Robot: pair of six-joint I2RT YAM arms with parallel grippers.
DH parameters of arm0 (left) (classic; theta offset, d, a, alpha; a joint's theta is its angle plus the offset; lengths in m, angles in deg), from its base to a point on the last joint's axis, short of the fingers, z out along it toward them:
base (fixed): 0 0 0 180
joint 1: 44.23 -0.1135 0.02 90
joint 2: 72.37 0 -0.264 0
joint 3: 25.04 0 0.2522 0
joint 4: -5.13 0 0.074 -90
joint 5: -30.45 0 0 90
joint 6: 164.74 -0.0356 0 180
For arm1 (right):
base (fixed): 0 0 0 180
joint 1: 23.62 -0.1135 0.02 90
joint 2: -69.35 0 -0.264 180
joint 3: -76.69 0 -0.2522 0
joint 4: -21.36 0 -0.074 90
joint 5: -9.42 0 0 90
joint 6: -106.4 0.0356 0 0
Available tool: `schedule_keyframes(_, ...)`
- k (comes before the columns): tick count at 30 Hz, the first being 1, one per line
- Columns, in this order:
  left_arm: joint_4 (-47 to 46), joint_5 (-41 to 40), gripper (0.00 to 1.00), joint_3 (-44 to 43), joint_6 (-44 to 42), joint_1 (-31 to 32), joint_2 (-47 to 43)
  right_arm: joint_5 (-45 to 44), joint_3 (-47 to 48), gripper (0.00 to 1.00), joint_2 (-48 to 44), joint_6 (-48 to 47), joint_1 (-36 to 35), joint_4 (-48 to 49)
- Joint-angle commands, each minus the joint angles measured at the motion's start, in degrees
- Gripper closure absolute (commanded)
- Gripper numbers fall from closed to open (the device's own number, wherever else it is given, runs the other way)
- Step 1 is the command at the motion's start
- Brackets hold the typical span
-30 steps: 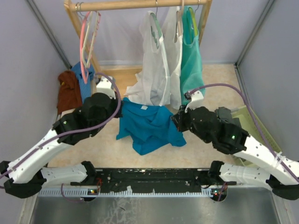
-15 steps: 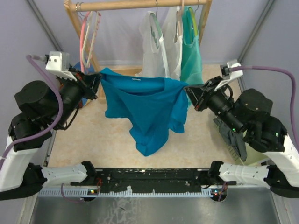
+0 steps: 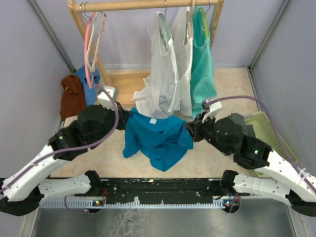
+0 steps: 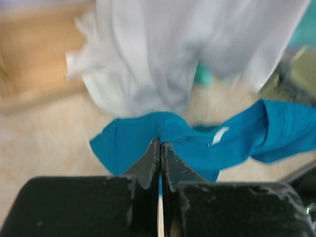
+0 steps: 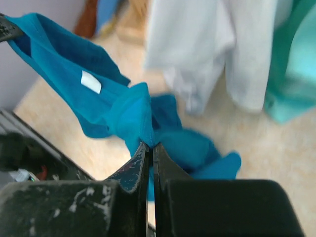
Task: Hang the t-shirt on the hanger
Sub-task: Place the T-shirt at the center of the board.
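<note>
The deep teal-blue t-shirt (image 3: 158, 140) hangs bunched between my two grippers, its lower part hanging above the beige table. My left gripper (image 3: 127, 117) is shut on the shirt's left shoulder edge, and my right gripper (image 3: 190, 131) is shut on the right one. In the left wrist view the fingertips (image 4: 160, 143) pinch a fold of the t-shirt (image 4: 197, 145), with its white label to the right. In the right wrist view the gripper (image 5: 149, 144) clamps the t-shirt (image 5: 113, 108). The pale cream hanger (image 3: 100, 32) hangs on the rack at the back left, away from both grippers.
A wooden rack (image 3: 148, 5) spans the back. A pink hanger (image 3: 88, 44) hangs beside the cream one. White garments (image 3: 168, 69) and a mint-green tank top (image 3: 202, 64) hang just behind the shirt. A brown cloth (image 3: 72, 98) and a lighter blue cloth (image 3: 89, 81) lie at left, a pale green bin (image 3: 266, 123) at right.
Half a second ago both arms held the shirt high and stretched wide. They have since come down and inward, so the shirt sags between them above the table. Both grips are unchanged.
</note>
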State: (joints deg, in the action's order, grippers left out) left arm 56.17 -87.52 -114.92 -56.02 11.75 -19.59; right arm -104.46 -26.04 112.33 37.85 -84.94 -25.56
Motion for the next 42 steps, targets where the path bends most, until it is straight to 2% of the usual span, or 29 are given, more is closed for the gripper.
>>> schedule_keyframes(1,-1.6,5.5,1.00,16.4,11.3,-0.3,-4.4,2.0,-14.2,1.00,-6.0,10.8,0.2,4.2)
schedule_keyframes(6,-7.7,8.1,1.00,34.1,18.5,-0.2,-7.7,-1.0,-26.7,1.00,-10.3,19.5,0.2,3.7)
schedule_keyframes(10,-14.1,10.5,1.00,41.6,20.4,-0.2,-6.1,-4.9,-28.5,0.99,-8.5,21.1,0.2,2.7)
schedule_keyframes(16,-20.3,10.4,1.00,42.9,19.1,-0.3,-1.0,-4.8,-27.7,0.98,1.1,20.5,0.2,6.3)
schedule_keyframes(20,-20.4,9.3,1.00,41.0,18.9,-0.3,-1.0,-3.3,-25.7,1.00,6.6,20.5,0.2,7.7)
schedule_keyframes(25,-20.0,4.5,1.00,39.4,15.6,-0.3,-3.8,-3.2,-23.3,0.99,7.9,18.8,0.2,8.1)
schedule_keyframes(32,-18.2,0.7,0.99,38.7,15.1,-0.2,-5.6,-5.7,-20.6,0.97,7.6,17.1,0.3,7.0)
schedule_keyframes(33,-18.5,0.3,0.99,38.9,15.1,-0.2,-5.6,-5.7,-20.2,0.95,7.9,16.9,0.4,6.8)
schedule_keyframes(34,-19.0,0.3,0.99,39.1,15.1,-0.2,-5.5,-5.7,-19.4,0.88,8.2,16.6,0.4,6.4)
schedule_keyframes(36,-19.1,0.2,0.99,39.5,15.2,-0.3,-4.9,-5.5,-17.6,0.67,8.5,16.3,0.4,4.5)
schedule_keyframes(39,-18.5,0.4,1.00,40.3,16.8,-0.3,-4.1,-3.4,-12.8,0.49,7.0,13.3,0.4,2.4)
schedule_keyframes(42,-17.5,0.4,1.00,41.3,18.0,-0.3,-4.3,0.8,-3.8,0.38,7.2,9.0,0.4,1.5)
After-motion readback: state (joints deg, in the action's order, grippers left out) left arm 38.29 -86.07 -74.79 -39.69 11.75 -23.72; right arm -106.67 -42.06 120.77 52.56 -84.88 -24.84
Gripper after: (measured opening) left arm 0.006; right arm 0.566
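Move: Both hands already hold the t-shirt up by its shoulders. The bare table centre it goes to lies about 31 cm below the left hand, 11 cm to its right and 4 cm back; from the right hand it is 27 cm below, 10 cm left and level fore-and-aft. The white shirts' hem is 16 cm ahead of the right hand and 11 cm left, the teal shirt's hem 15 cm ahead and 9 cm right. Both hands swing the t-shirt down some 25 cm to the table, rise slightly, and the right fingers open. ##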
